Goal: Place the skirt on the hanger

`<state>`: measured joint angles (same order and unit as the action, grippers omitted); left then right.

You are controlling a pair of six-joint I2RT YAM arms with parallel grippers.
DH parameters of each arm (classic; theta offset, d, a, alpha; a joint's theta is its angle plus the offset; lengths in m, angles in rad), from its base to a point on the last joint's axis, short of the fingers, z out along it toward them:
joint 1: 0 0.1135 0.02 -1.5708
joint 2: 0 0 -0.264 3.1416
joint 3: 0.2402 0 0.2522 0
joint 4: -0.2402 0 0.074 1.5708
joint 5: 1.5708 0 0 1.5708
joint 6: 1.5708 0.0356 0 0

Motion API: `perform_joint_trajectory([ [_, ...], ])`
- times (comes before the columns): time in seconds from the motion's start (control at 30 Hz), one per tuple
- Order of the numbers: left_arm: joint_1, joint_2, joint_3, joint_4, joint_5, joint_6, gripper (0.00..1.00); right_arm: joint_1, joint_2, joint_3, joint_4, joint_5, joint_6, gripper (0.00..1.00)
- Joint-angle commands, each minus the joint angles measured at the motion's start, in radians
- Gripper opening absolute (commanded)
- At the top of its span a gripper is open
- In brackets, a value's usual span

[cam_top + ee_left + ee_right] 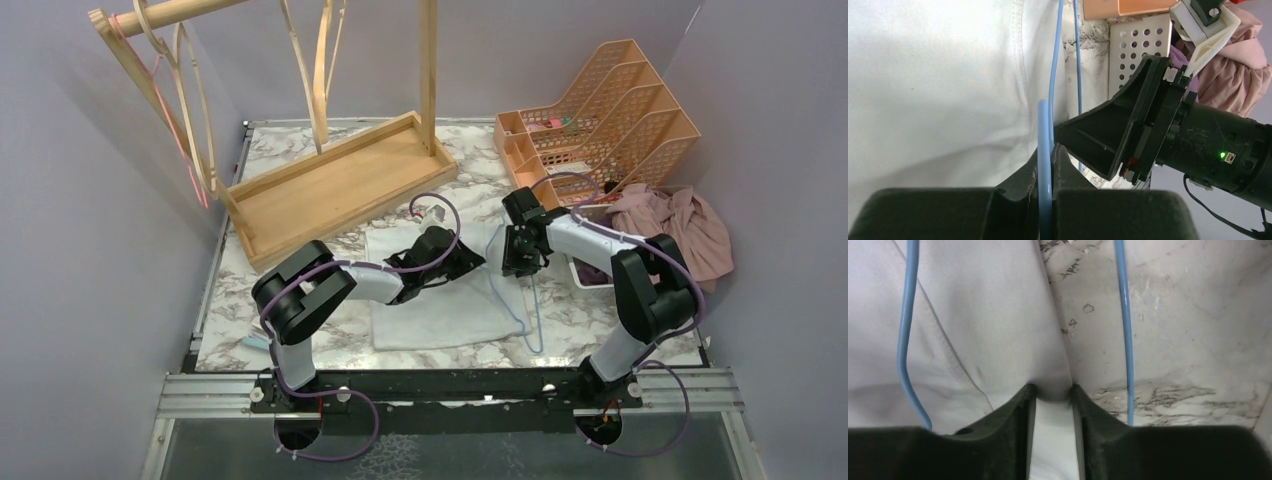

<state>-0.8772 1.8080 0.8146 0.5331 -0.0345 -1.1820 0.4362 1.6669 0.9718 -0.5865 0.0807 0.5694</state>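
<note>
The white skirt point(440, 300) lies flat on the marble table point(620, 320) between the arms. A thin blue wire hanger point(530, 310) rests across its right edge. My left gripper point(478, 262) is shut on the hanger; in the left wrist view the blue wire point(1050, 115) runs straight up out of the closed jaws point(1047, 147) over the skirt point(948, 75). My right gripper point(520, 265) sits just to the right, at the skirt's edge. In the right wrist view its jaws point(1054, 387) are still open, closing over the skirt's edge, with hanger wire point(905, 315) on both sides.
A wooden rack with a tray base point(340, 185) and wooden hangers point(190, 90) stands at the back left. An orange file organiser point(600, 110) stands at the back right, with a pink garment point(670, 225) and a white perforated basket point(585, 270) beside my right arm.
</note>
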Motion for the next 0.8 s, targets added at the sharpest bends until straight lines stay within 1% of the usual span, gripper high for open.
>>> perform_joint_trajectory([
  [0.0, -0.005, 0.0, -0.021, -0.004, -0.039, 0.055, 0.0, -0.007, 0.082, -0.027, 0.025, -0.031, -0.003, 0.29],
  [0.13, -0.004, -0.005, -0.033, -0.005, -0.042, 0.065, 0.0, -0.007, 0.071, -0.012, 0.007, -0.021, -0.006, 0.03],
  [0.17, -0.004, -0.008, -0.034, -0.006, -0.041, 0.067, 0.0, -0.007, 0.063, -0.006, 0.001, -0.019, -0.005, 0.01],
  [0.37, -0.003, -0.034, -0.043, -0.042, -0.036, 0.082, 0.0, -0.007, 0.004, 0.069, -0.088, -0.006, 0.006, 0.01],
  [0.53, -0.002, -0.065, -0.039, -0.139, -0.066, 0.1, 0.0, -0.007, -0.056, 0.123, -0.184, 0.032, 0.021, 0.01],
  [0.77, 0.005, -0.091, -0.007, -0.303, -0.094, 0.136, 0.0, -0.007, -0.1, 0.106, -0.233, 0.11, 0.04, 0.01],
])
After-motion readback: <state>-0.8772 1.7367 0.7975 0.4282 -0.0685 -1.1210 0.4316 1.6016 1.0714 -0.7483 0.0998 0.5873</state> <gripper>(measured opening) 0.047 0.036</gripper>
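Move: The skirt's right edge is already bunched up between the right hand's half-open fingertips, at most 1 cm below them. Most of the skirt spreads to that hand's left, its middle about 13 cm left and 3 cm back. The hanger's middle is roughly 3 cm behind this hand, a bar running down either side; the white basket is some 17 cm right and 4 cm ahead. From the left hand, still gripping the hanger, that edge lies about 7 cm right, 2 cm back and 5 cm lower. The right fingers shut on the skirt's right edge and pinch it while the hand, close over the table, edges about 1 cm left and forward. Fingers pointing down, it then lifts the edge some 4 cm, easing about 1 cm to the right. The left hand keeps its grip on the hanger, waits, then draws it nearly 2 cm left with a slight roll, away from the right hand. ##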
